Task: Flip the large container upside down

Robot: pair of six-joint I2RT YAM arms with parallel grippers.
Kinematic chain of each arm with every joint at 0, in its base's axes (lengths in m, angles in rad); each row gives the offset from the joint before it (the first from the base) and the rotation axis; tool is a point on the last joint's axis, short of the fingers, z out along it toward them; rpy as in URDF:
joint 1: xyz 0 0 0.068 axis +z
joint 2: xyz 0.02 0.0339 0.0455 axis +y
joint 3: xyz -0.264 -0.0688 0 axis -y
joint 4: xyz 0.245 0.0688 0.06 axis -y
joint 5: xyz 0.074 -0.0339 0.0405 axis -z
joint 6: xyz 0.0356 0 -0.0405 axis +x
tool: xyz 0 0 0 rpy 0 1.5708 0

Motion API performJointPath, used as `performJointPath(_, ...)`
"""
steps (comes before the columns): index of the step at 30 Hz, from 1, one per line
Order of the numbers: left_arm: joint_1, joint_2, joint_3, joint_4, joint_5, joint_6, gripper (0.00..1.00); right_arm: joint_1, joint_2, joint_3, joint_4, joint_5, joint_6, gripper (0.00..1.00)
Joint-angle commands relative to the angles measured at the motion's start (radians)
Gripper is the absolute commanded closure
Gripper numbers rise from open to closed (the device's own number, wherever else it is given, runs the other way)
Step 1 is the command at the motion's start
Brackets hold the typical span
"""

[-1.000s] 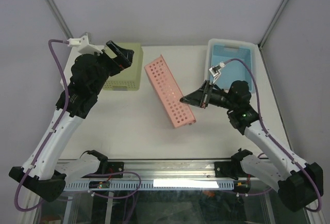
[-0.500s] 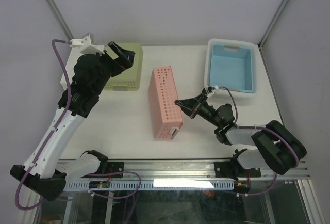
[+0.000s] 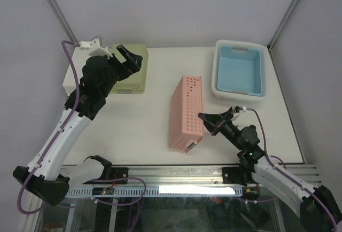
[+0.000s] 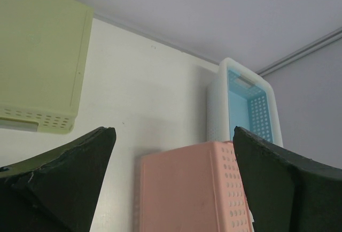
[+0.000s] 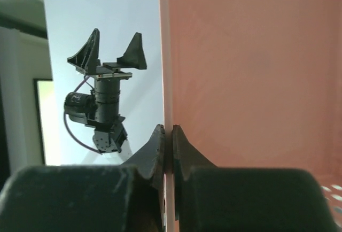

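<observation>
The large container is a long pink perforated basket lying lengthwise in mid-table, tipped onto a long side, its solid bottom facing left. My right gripper is shut on its right-hand wall near the near end. In the right wrist view the fingers pinch the thin pink edge, with the pink wall filling the right half. My left gripper hangs open above the green basket at the back left and holds nothing. In the left wrist view the pink container lies below and between the wide jaws.
A pale green basket sits bottom up at the back left. A white bin with a blue inside stands at the back right. The left arm shows beyond the pink wall.
The pink container has swung from a diagonal to nearly lengthwise and shifted right and nearer, carried by my right gripper as that arm pulled back toward the near edge. The left gripper barely moved.
</observation>
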Motion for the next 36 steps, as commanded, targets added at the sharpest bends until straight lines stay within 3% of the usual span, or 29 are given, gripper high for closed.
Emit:
performJointPath(1, -0.007, 0.006, -0.009, 0.057, 0.031, 0.019, 0.01, -0.016, -0.265, 0.02, -0.653, 0.069, -0.087, 0.95)
performJointPath(5, -0.008, 0.006, -0.016, 0.063, 0.034, 0.021, 0.01, -0.029, -0.46, -0.028, -0.923, 0.058, -0.057, 0.94)
performJointPath(10, -0.008, 0.003, -0.031, 0.07, 0.046, 0.016, 0.01, -0.029, -0.551, -0.053, -1.034, 0.075, -0.084, 0.86)
performJointPath(16, -0.007, 0.01, -0.038, 0.071, 0.054, 0.02, 0.01, -0.031, -0.33, 0.11, -1.124, 0.131, -0.255, 0.61)
performJointPath(21, -0.007, 0.016, -0.048, 0.072, 0.068, 0.015, 0.01, -0.032, -0.096, 0.245, -1.215, 0.163, -0.344, 0.49)
performJointPath(29, -0.007, 0.014, -0.065, 0.071, 0.09, 0.037, 0.01, -0.032, -0.079, 0.352, -1.189, 0.235, -0.521, 0.43)
performJointPath(32, -0.008, 0.034, -0.066, 0.068, 0.13, 0.053, 0.01, -0.032, -0.051, 0.407, -1.155, 0.231, -0.621, 0.3)
performJointPath(36, -0.008, 0.063, -0.065, 0.067, 0.186, 0.062, 0.01, -0.032, 0.075, 0.476, -1.084, 0.177, -0.735, 0.21)
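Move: Between the right fingertips is the upper rim of the pink container, still held up on its long side, its middle about 4 cm left, 3 ahead and 10 below. The table spot for it lies some 6 cm left, level fore-and-aft, 16 below. The blue container in its white tub stands 27 cm ahead and 23 right, the green container 28 ahead and 31 left. From the left hand, the pink container is roughly 20 cm right, 11 back and 25 down. Sinking some 16 cm and drifting about 5 cm right, the right hand opens its fingers on the way down and lets go of the pink container's rim, rolling its left side down by roughly 50 degrees. Then it climbs back about 5 cm and eases forward beside the container's right wall, fingers wide. The left hand, open, settles about 4 cm lower. ##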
